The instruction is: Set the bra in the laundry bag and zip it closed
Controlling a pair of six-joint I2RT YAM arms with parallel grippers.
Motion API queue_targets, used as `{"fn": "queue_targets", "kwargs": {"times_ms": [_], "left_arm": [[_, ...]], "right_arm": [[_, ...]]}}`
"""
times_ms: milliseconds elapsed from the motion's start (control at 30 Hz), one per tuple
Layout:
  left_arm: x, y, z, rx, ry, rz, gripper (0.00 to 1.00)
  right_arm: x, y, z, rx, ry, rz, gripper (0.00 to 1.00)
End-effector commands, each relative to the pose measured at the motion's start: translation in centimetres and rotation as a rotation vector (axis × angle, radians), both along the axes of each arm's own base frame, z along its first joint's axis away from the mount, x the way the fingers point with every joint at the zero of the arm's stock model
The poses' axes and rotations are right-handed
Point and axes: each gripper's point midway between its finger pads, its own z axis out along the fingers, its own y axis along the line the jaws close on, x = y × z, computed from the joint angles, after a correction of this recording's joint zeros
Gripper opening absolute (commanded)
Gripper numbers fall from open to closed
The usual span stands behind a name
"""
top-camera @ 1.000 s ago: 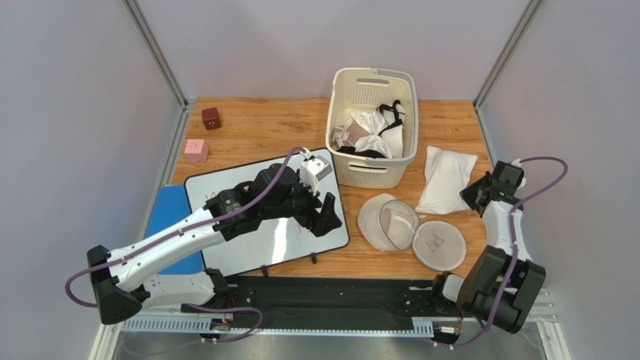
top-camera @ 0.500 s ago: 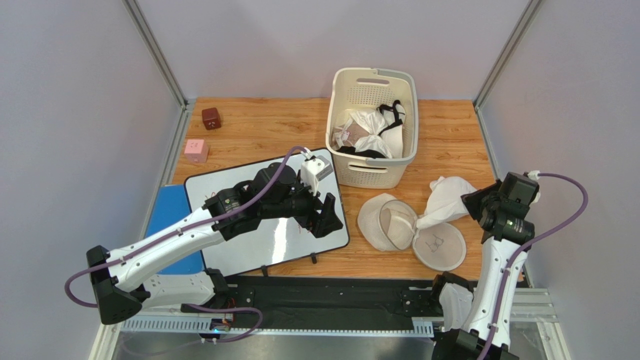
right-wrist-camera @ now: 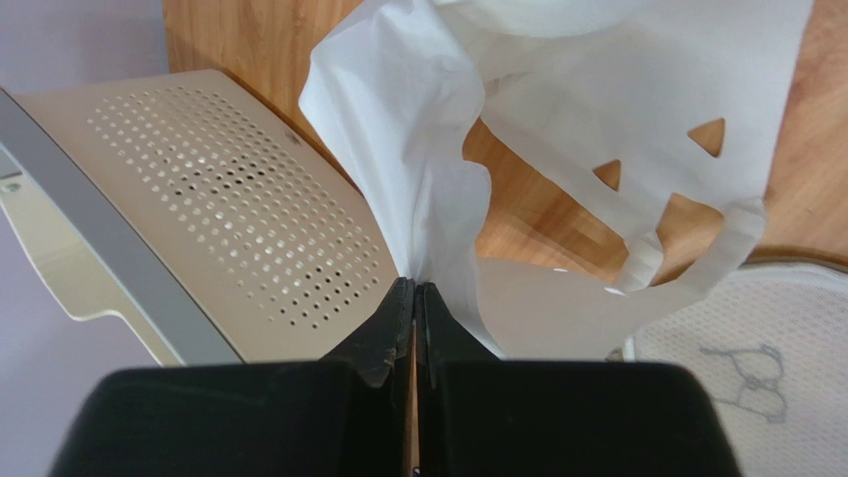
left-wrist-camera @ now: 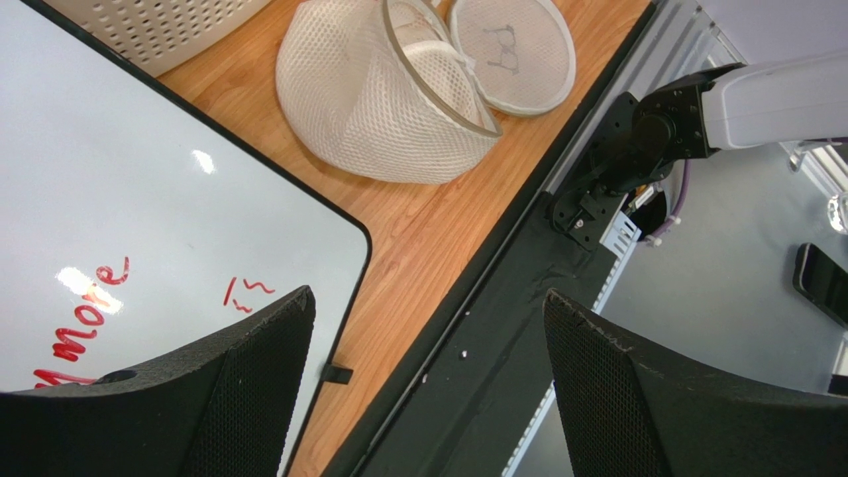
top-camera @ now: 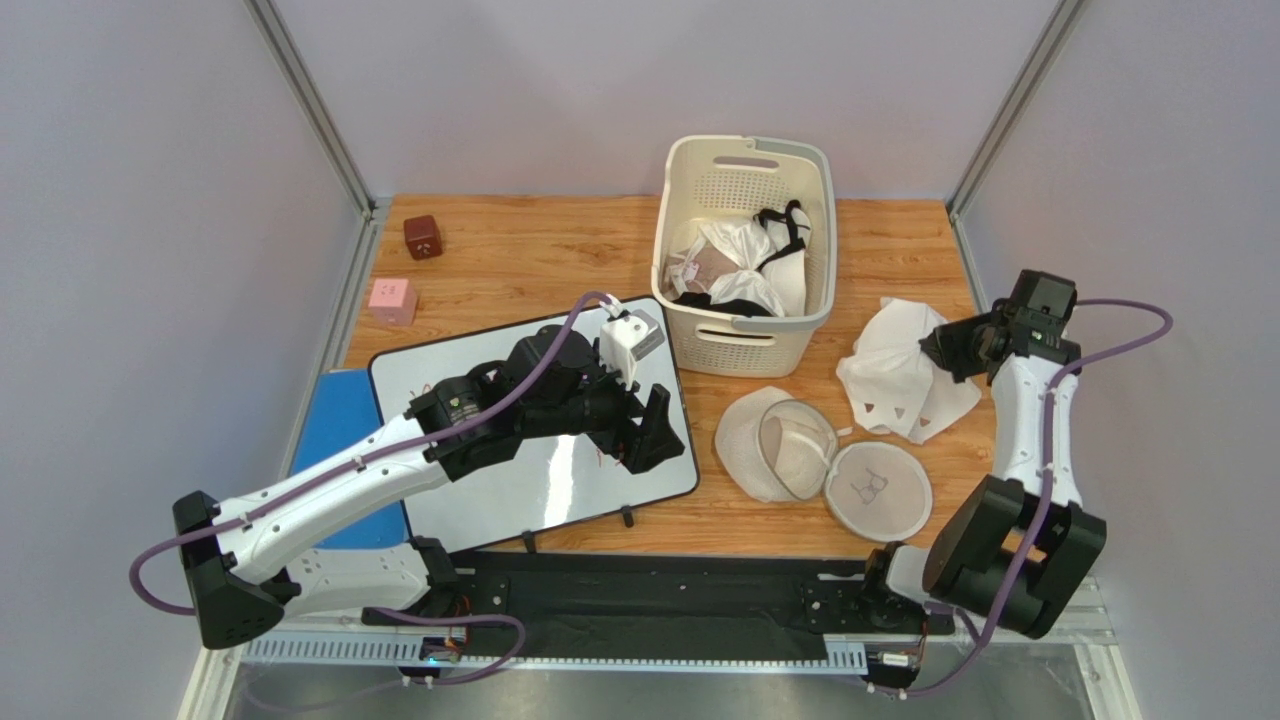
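The bra (top-camera: pixel 896 369) is white fabric, lifted and hanging unfolded at the right of the table, just right of the basket. My right gripper (top-camera: pixel 950 354) is shut on its edge; in the right wrist view the closed gripper (right-wrist-camera: pixel 414 290) pinches the bra cloth (right-wrist-camera: pixel 597 109), straps dangling. The laundry bag (top-camera: pixel 796 450) lies open below it, one mesh half tilted up, the other half (top-camera: pixel 879 491) flat; it also shows in the left wrist view (left-wrist-camera: pixel 388 94) and the right wrist view (right-wrist-camera: pixel 742 348). My left gripper (top-camera: pixel 657 428) is open and empty over the whiteboard (left-wrist-camera: pixel 149 199).
A cream slatted basket (top-camera: pixel 747 255) with white and black-strapped garments stands behind the bag; its wall (right-wrist-camera: pixel 229 219) is close to my right gripper. A whiteboard (top-camera: pixel 496 465) lies partly on a blue mat (top-camera: pixel 334 435). Two small cubes (top-camera: pixel 394 300) sit far left.
My right gripper has taken the bra off the table and raised it. The bra now hangs unfolded. The left arm has not moved.
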Motion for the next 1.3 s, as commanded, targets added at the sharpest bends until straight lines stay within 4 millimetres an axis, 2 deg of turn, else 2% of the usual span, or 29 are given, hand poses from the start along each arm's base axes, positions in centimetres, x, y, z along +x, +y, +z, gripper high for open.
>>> {"fn": "queue_targets", "kwargs": {"times_ms": [0,67,133,167,233,300,367,400,567,600,667,733,800,833,867,900,967,1000,1067,1100,1133,1167,1200,1267], "left_arm": [[0.8,-0.2,1.7,-0.037,-0.033,0.025,0.90],[0.8,-0.2,1.4,-0.026,-0.027,0.026,0.90],[0.9,-0.3,1.4,-0.025,-0.026,0.028,0.90],[0.9,-0.3,1.4,-0.025,-0.025,0.030,0.90],[1.0,-0.4,1.4,-0.023,-0.022,0.031,0.90],[1.0,-0.5,1.3,-0.020,-0.019,0.032,0.90],[1.1,-0.6,1.3,-0.018,-0.017,0.034,0.90],[1.1,-0.7,1.2,-0.016,-0.016,0.034,0.90],[1.3,-1.0,1.0,-0.010,-0.008,0.034,0.90],[1.3,-1.0,0.9,-0.008,-0.004,0.033,0.90],[1.3,-1.1,0.9,-0.006,-0.004,0.031,0.90],[1.3,-1.1,0.8,-0.004,-0.002,0.031,0.90],[1.4,-1.2,0.8,-0.005,0.000,0.030,0.90],[1.3,-1.3,0.6,-0.002,0.003,0.028,0.90],[1.3,-1.4,0.7,-0.006,0.005,0.023,0.90],[1.2,-1.4,0.5,-0.006,0.008,0.023,0.90],[1.1,-1.4,0.4,-0.009,0.010,0.017,0.90],[1.1,-1.4,0.2,-0.007,0.012,0.016,0.90],[1.1,-1.3,0.1,-0.003,0.008,0.016,0.90],[1.1,-1.3,0.1,-0.004,0.007,0.018,0.90],[1.1,-1.2,0.1,-0.003,0.005,0.018,0.90],[1.1,-1.2,0.1,-0.002,0.003,0.018,0.90],[1.1,-1.2,0.2,-0.004,0.003,0.017,0.90],[1.0,-1.1,0.3,-0.006,0.000,0.015,0.90]], "right_arm": [[4.5,-1.8,3.8,-0.020,-0.148,-0.039,0.00],[5.7,-2.1,2.6,0.002,-0.128,-0.031,0.00],[6.8,-2.4,2.4,0.009,-0.136,-0.019,0.00],[7.4,-2.5,1.2,0.031,-0.111,-0.017,0.00],[8.3,-2.9,1.0,0.031,-0.119,-0.021,0.00],[8.9,-3.4,-0.1,0.042,-0.101,-0.034,0.00],[10.0,-3.5,0.1,0.049,-0.119,-0.025,0.00],[10.3,-3.7,-0.7,0.057,-0.101,-0.027,0.00],[11.7,-4.8,-1.0,0.013,-0.095,0.000,0.00],[11.8,-5.2,-1.8,-0.003,-0.073,0.005,0.00],[11.4,-6.2,-2.1,-0.073,-0.028,0.027,0.00],[10.9,-7.1,-3.6,-0.124,0.037,0.050,0.00],[10.1,-8.6,-4.6,-0.232,0.115,0.094,0.00],[9.6,-9.2,-6.0,-0.257,0.174,0.103,0.00],[8.8,-11.0,-6.8,-0.336,0.252,0.073,0.00],[7.8,-11.8,-7.1,-0.380,0.327,0.092,0.04],[7.2,-13.0,-8.5,-0.433,0.417,0.113,0.23],[6.9,-13.2,-8.3,-0.447,0.447,0.125,0.40],[6.7,-13.2,-7.6,-0.495,0.469,0.145,0.53],[6.8,-13.2,-7.2,-0.513,0.463,0.149,0.64],[6.6,-13.1,-6.9,-0.529,0.463,0.153,0.68],[6.5,-13.1,-5.6,-0.552,0.443,0.144,0.71],[6.7,-13.1,-5.2,-0.561,0.421,0.143,0.80],[6.5,-12.8,-4.8,-0.574,0.393,0.167,0.81]]}}
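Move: The right hand keeps a pinched edge of the white cloth raised; the cloth's middle lies almost under it, about 1 cm ahead, 2 cm to its right and 13 cm below. The lid of the laundry bag is some 18 cm back and 4 cm left, the open bag roughly 11 cm back and 21 cm left, the basket about 16 cm ahead and 29 cm left. From the left hand the cloth lies about 17 cm ahead, 42 cm right and 22 cm down. Still pinching the white cloth's edge, the right hand draws it about 10 cm forward and 5 cm right while sinking, then swings farther right and down with a small pull back, fingers tipping some 25 degrees to point nearly straight down. Late in that swing the fingers open wide and let the cloth go at its right side, the hand ending about 9 cm lower. ##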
